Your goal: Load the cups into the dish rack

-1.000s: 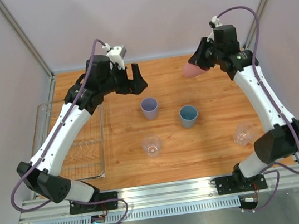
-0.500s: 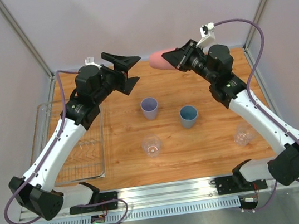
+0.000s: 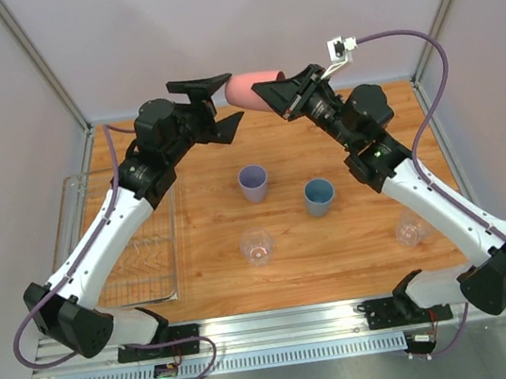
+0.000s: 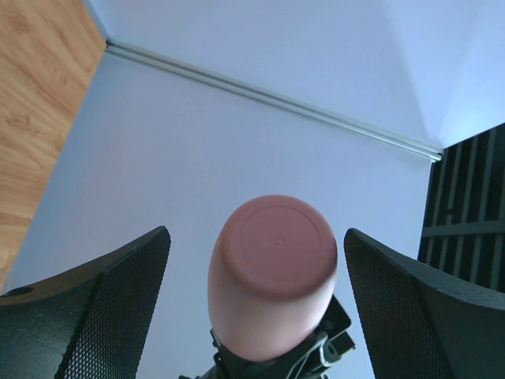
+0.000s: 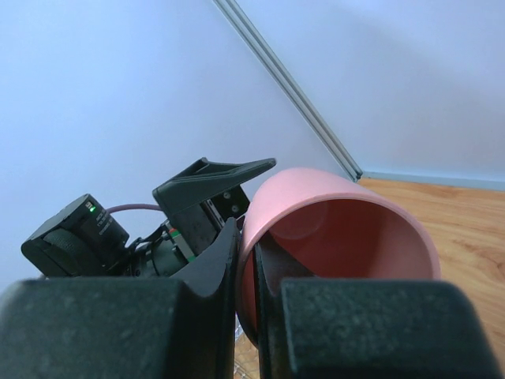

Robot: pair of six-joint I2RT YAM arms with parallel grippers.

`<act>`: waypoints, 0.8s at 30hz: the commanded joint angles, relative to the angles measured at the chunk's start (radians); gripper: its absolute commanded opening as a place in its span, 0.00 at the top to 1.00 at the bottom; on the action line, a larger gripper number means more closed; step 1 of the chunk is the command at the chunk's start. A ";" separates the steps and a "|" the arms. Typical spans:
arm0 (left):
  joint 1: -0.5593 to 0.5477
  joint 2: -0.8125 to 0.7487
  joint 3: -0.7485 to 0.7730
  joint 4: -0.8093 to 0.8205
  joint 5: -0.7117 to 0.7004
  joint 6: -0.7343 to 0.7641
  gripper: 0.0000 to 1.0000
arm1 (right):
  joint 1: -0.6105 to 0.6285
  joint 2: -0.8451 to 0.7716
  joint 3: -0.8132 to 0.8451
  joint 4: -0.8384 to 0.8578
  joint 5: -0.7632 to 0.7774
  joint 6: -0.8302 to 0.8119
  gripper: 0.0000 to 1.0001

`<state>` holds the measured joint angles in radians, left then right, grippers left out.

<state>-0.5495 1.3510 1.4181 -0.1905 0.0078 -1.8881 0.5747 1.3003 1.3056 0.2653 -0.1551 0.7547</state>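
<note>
My right gripper is shut on the rim of the pink cup, one finger inside and one outside, holding it on its side high above the back of the table. The cup's base points at my left gripper, which is open, its two fingers flanking the base without touching. In the left wrist view the pink cup sits between the mesh pads. On the table stand a lavender cup, a blue cup and two clear cups. The dish rack lies at the left, partly under my left arm.
Pale walls enclose the wooden table on three sides, with slanted metal posts at the back corners. A metal rail runs along the near edge by the arm bases.
My right arm has carried the pink cup left and upward. My left gripper has risen and turned to face it, and the cup's base now sits between its open fingers.
</note>
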 commanded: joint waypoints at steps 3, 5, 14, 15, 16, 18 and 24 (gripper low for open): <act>-0.021 0.028 0.090 0.010 -0.002 0.010 0.02 | 0.051 -0.012 0.080 -0.020 0.055 -0.077 0.99; -0.024 0.022 0.093 0.010 -0.052 0.027 0.06 | 0.063 -0.013 0.095 -0.053 0.075 -0.122 0.99; -0.073 0.051 0.150 -0.013 -0.109 0.089 0.16 | 0.108 -0.009 0.095 -0.120 0.137 -0.192 1.00; -0.079 0.054 0.157 -0.015 -0.105 0.089 0.17 | 0.111 -0.006 0.098 -0.126 0.140 -0.205 1.00; -0.092 0.059 0.157 -0.013 -0.109 0.083 0.19 | 0.111 -0.003 0.096 -0.123 0.134 -0.210 1.00; -0.099 0.062 0.159 -0.014 -0.114 0.075 0.22 | 0.113 0.002 0.103 -0.127 0.129 -0.216 0.99; -0.104 0.076 0.174 0.002 -0.124 0.081 0.21 | 0.113 0.005 0.104 -0.121 0.112 -0.239 1.00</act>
<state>-0.6353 1.4235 1.5311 -0.2268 -0.1226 -1.8126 0.6796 1.3025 1.3720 0.1421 -0.0483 0.5671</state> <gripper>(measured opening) 0.786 0.076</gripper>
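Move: The pink cup, held in the air by its rim in the right fingers, has its middle about 6 cm right of the open left hand, 2 cm farther out and level in height. From the right hand the cup's middle is roughly 3 cm left and 2 cm ahead; the left gripper waits some 8 cm left, slightly lower. The purple cup stands about 4 cm right of the left hand and 38 cm below, the blue cup 16 cm right of the purple one and 5 cm nearer. Left hand slides 2.5 cm right, narrowing around the pink cup's base; right hand feeds it 2 cm left. ##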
